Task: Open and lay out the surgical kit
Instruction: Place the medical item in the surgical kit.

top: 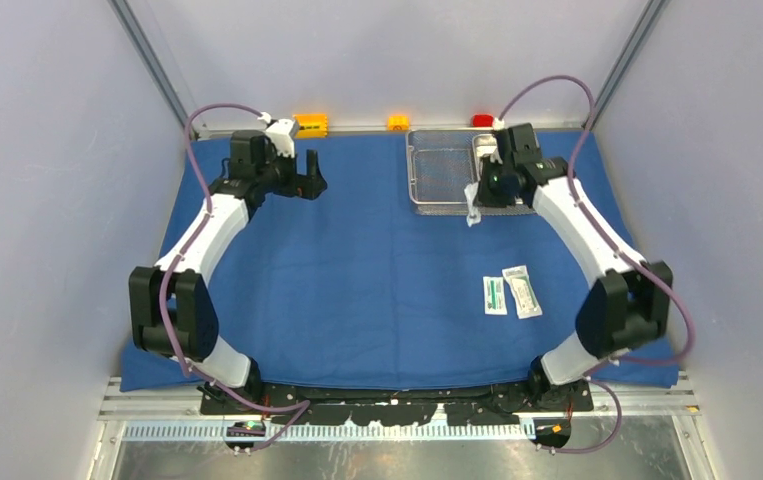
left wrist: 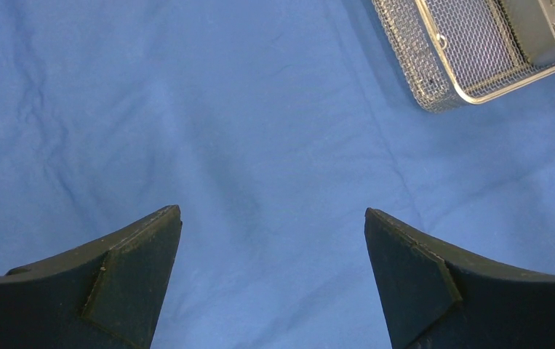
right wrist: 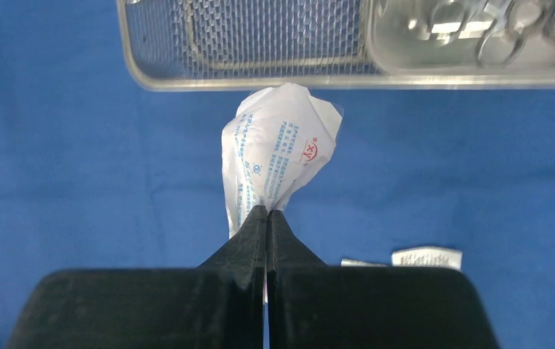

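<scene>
The blue cloth wrap (top: 357, 270) lies spread flat over the table. At its back right stands the steel mesh tray (top: 435, 178), with the smaller steel pan (top: 484, 150) in its right end. My right gripper (top: 476, 203) hangs just in front of the tray, shut on a crumpled white packet (right wrist: 281, 149) with blue print, lifted above the cloth. Two more packets (top: 510, 293) lie flat on the cloth at centre right. My left gripper (left wrist: 273, 218) is open and empty above bare cloth at the back left, the mesh tray (left wrist: 434, 65) off to its right.
Small orange (top: 311, 124), yellow (top: 398, 122) and red (top: 482, 120) blocks sit along the back wall, beyond the cloth. Grey walls close in both sides. Steel instruments lie inside the pan (right wrist: 478, 36).
</scene>
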Available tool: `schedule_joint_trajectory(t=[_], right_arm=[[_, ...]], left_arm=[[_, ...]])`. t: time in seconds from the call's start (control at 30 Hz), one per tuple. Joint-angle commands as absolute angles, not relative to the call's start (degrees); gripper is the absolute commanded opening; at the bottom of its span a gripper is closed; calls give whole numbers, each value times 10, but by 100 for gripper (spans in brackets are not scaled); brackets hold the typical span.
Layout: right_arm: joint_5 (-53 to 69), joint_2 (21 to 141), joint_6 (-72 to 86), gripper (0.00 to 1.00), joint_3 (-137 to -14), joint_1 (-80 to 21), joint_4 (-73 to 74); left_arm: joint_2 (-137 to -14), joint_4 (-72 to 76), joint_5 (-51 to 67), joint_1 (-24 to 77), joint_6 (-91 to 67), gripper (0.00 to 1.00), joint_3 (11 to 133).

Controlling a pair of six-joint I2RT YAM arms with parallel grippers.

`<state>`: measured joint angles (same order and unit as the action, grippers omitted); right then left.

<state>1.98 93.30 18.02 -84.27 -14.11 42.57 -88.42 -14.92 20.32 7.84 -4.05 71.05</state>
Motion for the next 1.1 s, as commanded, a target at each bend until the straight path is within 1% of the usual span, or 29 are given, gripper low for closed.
schedule_joint_trajectory(t=[0.0, 0.13, 0.27, 0.37, 0.53, 0.7, 0.9, 1.03, 1.07], right_arm=[[57, 841, 237, 0, -732, -152, 385], [88, 791, 271, 1, -629, -162, 382], [83, 746, 296, 1, -528, -170, 341], [78, 737, 306, 0, -481, -170, 325], [98, 763, 318, 0, -447, -175, 297], [100, 783, 296, 0, -441, -181, 285], [80, 780, 268, 0, -429, -183, 288], [105, 775, 259, 1, -424, -183, 295], [110, 774, 260, 2, -421, -183, 294]], left_arm=[[-895, -151, 192, 81, -22, 100, 728], [-912, -169, 194, 81, -17, 100, 736], [-930, -188, 202, 81, -16, 100, 743], [-938, -199, 210, 81, -16, 100, 742], [-941, -206, 215, 81, -20, 100, 737], [-935, -204, 216, 81, -17, 100, 724], [-930, -203, 221, 81, -16, 100, 716], [-930, -201, 220, 81, -19, 100, 713], [-930, -201, 219, 81, -22, 100, 714]])
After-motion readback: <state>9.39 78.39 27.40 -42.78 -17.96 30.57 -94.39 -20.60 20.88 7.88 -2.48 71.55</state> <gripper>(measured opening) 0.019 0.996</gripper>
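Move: Back towards the base, some 16 cm from the right hand, 2 cm to its left and 17 cm below, is the bare cloth where the held white packet is headed. The green-striped packet lies about 18 cm back and 5 cm to the right, the larger white pouch 16 cm back and 13 cm right; the tray's middle is 16 cm ahead and 2 cm right. From the left hand that bare spot is roughly 21 cm back and 38 cm to the right. Drawing straight back from the tray, the right hand carries the pinched packet about 15 cm towards the base. It dips after the first few centimetres and sinks some 14 cm to the cloth's free patch left of the green-striped packet, easing off over the last bit. Its fingers stay shut and tip about 20 degrees steeper; the open left hand merely lowers about 5 cm, tipping down slightly. ##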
